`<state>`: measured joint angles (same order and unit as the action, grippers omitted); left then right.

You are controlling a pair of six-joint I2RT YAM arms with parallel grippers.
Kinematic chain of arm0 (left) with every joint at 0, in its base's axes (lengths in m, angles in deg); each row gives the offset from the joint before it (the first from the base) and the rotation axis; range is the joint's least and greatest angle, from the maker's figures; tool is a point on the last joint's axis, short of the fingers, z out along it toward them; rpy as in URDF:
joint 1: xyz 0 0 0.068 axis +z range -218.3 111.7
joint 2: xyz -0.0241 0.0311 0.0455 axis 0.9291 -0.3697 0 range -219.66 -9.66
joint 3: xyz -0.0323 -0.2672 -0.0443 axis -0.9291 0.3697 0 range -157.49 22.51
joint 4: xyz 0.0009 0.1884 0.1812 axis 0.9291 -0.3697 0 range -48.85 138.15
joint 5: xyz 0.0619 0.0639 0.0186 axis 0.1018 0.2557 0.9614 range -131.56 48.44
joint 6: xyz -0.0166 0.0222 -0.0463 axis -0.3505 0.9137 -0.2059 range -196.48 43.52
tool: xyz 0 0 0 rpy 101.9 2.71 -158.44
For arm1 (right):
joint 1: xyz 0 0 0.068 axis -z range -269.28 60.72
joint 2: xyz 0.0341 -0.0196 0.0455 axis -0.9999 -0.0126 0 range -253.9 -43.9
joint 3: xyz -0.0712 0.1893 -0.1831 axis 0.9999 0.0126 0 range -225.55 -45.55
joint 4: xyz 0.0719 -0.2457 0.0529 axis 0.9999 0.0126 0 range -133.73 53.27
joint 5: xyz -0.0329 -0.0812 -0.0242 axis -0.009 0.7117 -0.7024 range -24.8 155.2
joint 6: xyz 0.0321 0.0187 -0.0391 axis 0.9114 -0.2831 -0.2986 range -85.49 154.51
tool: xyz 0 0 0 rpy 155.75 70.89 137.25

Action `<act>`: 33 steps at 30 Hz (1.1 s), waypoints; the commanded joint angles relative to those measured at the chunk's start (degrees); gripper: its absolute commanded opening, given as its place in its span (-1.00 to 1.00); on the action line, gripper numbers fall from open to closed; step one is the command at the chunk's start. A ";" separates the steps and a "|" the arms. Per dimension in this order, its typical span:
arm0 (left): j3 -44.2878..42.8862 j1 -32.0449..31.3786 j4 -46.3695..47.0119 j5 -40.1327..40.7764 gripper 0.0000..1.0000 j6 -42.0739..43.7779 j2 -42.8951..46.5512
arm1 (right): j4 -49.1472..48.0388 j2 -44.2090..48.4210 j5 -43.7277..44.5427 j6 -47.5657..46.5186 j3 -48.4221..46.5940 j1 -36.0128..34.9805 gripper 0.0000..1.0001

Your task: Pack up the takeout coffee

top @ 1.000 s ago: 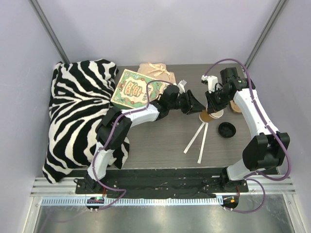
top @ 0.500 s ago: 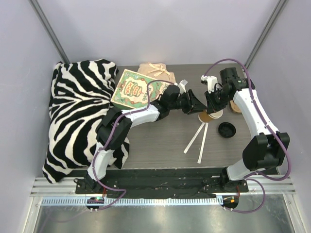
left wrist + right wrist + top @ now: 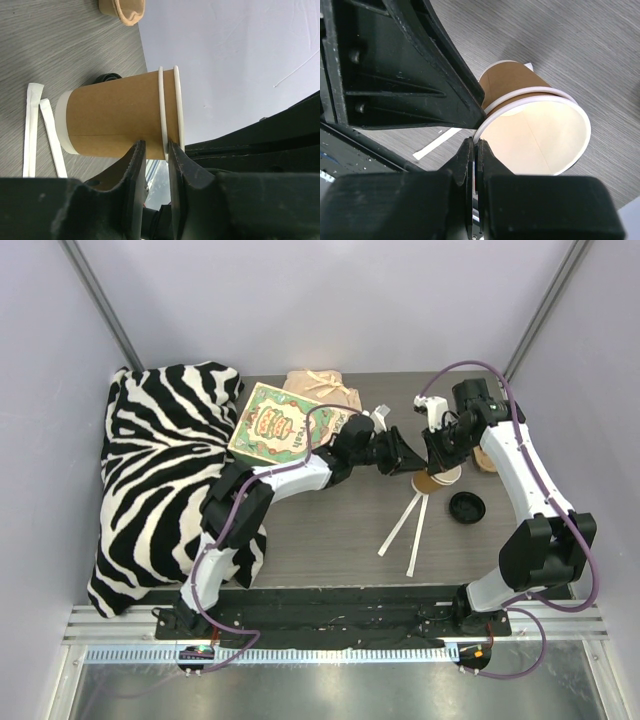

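Note:
No takeout coffee with its lid on shows in any view. Two lidless brown paper cups (image 3: 435,478) stand nested, pale inside (image 3: 540,135), with two white rims one above the other (image 3: 169,112). My right gripper (image 3: 476,142) is shut on the upper cup's rim; from above it (image 3: 440,452) sits over the cups. From the left, my left gripper (image 3: 156,147) reaches the cups' side (image 3: 412,462). Its fingers (image 3: 136,155) straddle the lower rim with a narrow gap showing between them.
A loose black lid (image 3: 467,506) lies right of the cups and two white paper strips (image 3: 405,523) in front. A brown paper piece (image 3: 487,460) sits far right. At the back are a printed green box (image 3: 275,425) and a brown bag (image 3: 322,390). Zebra cloth (image 3: 165,480) fills the left.
My left gripper has crept a little toward the cups and its jaws have narrowed. The right gripper and the cups have stayed put.

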<state>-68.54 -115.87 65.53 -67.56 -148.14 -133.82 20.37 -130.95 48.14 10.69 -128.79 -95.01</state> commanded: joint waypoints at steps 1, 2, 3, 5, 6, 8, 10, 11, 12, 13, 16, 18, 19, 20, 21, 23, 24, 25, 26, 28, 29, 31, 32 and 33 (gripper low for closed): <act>-2.20 -0.24 -3.67 2.79 -0.48 2.75 -3.19 | -0.81 0.39 0.26 0.08 -3.51 -0.41 -0.98; -2.47 -0.24 -3.94 2.88 -0.49 2.93 -3.46 | -1.16 0.21 0.79 0.17 -3.51 -0.50 -0.98; -2.91 -0.24 -4.03 2.88 -0.51 3.01 -3.72 | -1.25 -0.05 1.15 0.17 -3.59 -0.42 -0.98; -3.61 -0.24 -4.55 2.97 -0.53 3.37 -4.68 | -2.04 -0.58 2.64 0.43 -3.68 -0.42 -0.98; -4.22 -0.24 -4.90 3.15 -0.55 3.54 -5.04 | -2.39 -0.76 3.08 0.52 -3.86 -0.41 -0.98; -5.02 -0.24 -5.52 3.32 -0.57 4.33 -6.00 | -3.27 -1.46 4.57 0.70 -3.94 -0.41 -0.98; -6.25 -0.15 -5.96 3.50 -0.59 4.77 -6.71 | -3.89 -2.60 5.54 0.78 -4.47 -0.50 -0.98; -6.68 -0.07 -6.05 3.59 -0.61 5.12 -7.23 | -4.06 -2.95 6.24 0.87 -5.26 -0.50 -0.98; -7.91 -0.15 -6.31 3.50 -0.63 5.30 -8.20 | -3.98 -3.39 6.51 0.96 -5.79 -0.42 -0.98; -8.44 -0.07 -6.66 3.59 -0.65 5.47 -8.81 | -3.98 -3.83 6.69 1.05 -6.31 -0.41 -0.98; -10.46 -0.07 -6.40 3.41 -0.74 5.30 -10.66 | -3.98 -4.97 7.74 1.14 -8.16 -0.42 -0.98; -11.60 -0.15 -6.31 3.59 -0.83 5.39 -11.37 | -3.98 -5.59 8.88 1.05 -8.87 -0.50 -0.98; -11.87 -0.15 -6.31 3.67 -0.87 5.48 -11.89 | -3.98 -5.68 9.23 0.88 -9.04 -0.50 -0.98; -12.14 -0.15 -6.40 3.85 -0.92 5.48 -12.16 | -3.98 -5.77 9.32 0.79 -9.04 -0.50 -0.98; -12.66 -0.07 -6.49 3.94 -1.00 5.74 -12.42 | -3.98 -5.77 9.59 0.70 -9.04 -0.42 -0.98; -13.02 -0.15 -6.58 4.03 -1.00 5.92 -13.04 | -3.98 -5.94 10.11 0.61 -9.13 -0.50 -0.98; -13.19 -0.07 -6.58 4.03 -1.00 6.09 -13.21 | -3.98 -6.03 10.29 0.61 -9.13 -0.42 -0.98; -13.11 -0.07 -6.66 4.03 -1.00 6.09 -13.39 | -3.98 -6.03 10.55 0.61 -9.22 -0.50 -0.98; -13.11 -0.15 -6.84 4.11 -1.00 6.09 -13.65 | -3.98 -6.03 10.64 0.61 -9.31 -0.42 -0.97; -13.28 -0.15 -7.28 4.38 -1.00 6.53 -13.92 | -3.98 -6.03 10.73 0.52 -9.48 -0.41 -0.97; -13.37 -0.07 -7.37 4.46 -1.00 6.79 -14.18 | -3.98 -6.03 10.82 0.52 -9.74 -0.41 -0.97; -13.81 -0.07 -7.54 4.55 -1.00 6.88 -14.44 | -3.98 -6.12 10.82 0.44 -9.92 -0.50 -0.97; -13.90 -0.07 -7.46 4.55 -1.00 7.06 -14.71 | -3.98 -6.03 10.91 0.35 -9.83 -0.59 -0.97; -14.16 -0.15 -7.46 4.64 -1.00 7.15 -14.80 | -4.07 -6.03 10.99 0.26 -9.83 -0.50 -0.98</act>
<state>-81.56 -115.87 59.52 -64.07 -143.09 -148.22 17.79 -138.44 58.87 10.93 -136.36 -95.21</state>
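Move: My left fingertips are at the rims of the two nested paper cups, whose middle is about 4 cm to their right, 2 cm ahead and 4 cm down. My right hand pinches the rim; from it the cups' middle is 2 cm ahead, 1 cm right and some 5 cm down. From my right hand, the black lid is roughly 11 cm right and 6 back, the cup carrier 15 right and 6 ahead, the straw packets 11 back and 3 left. Both my hands shift forward and to the right together, my right keeping its pinch on the rim and rolling about 10 degrees, left side down, to travel some 5 cm forward in all. My left fingers come off the rims and close from part-open to shut, empty; then that hand drops about 6 cm down beside the cups' left side. ##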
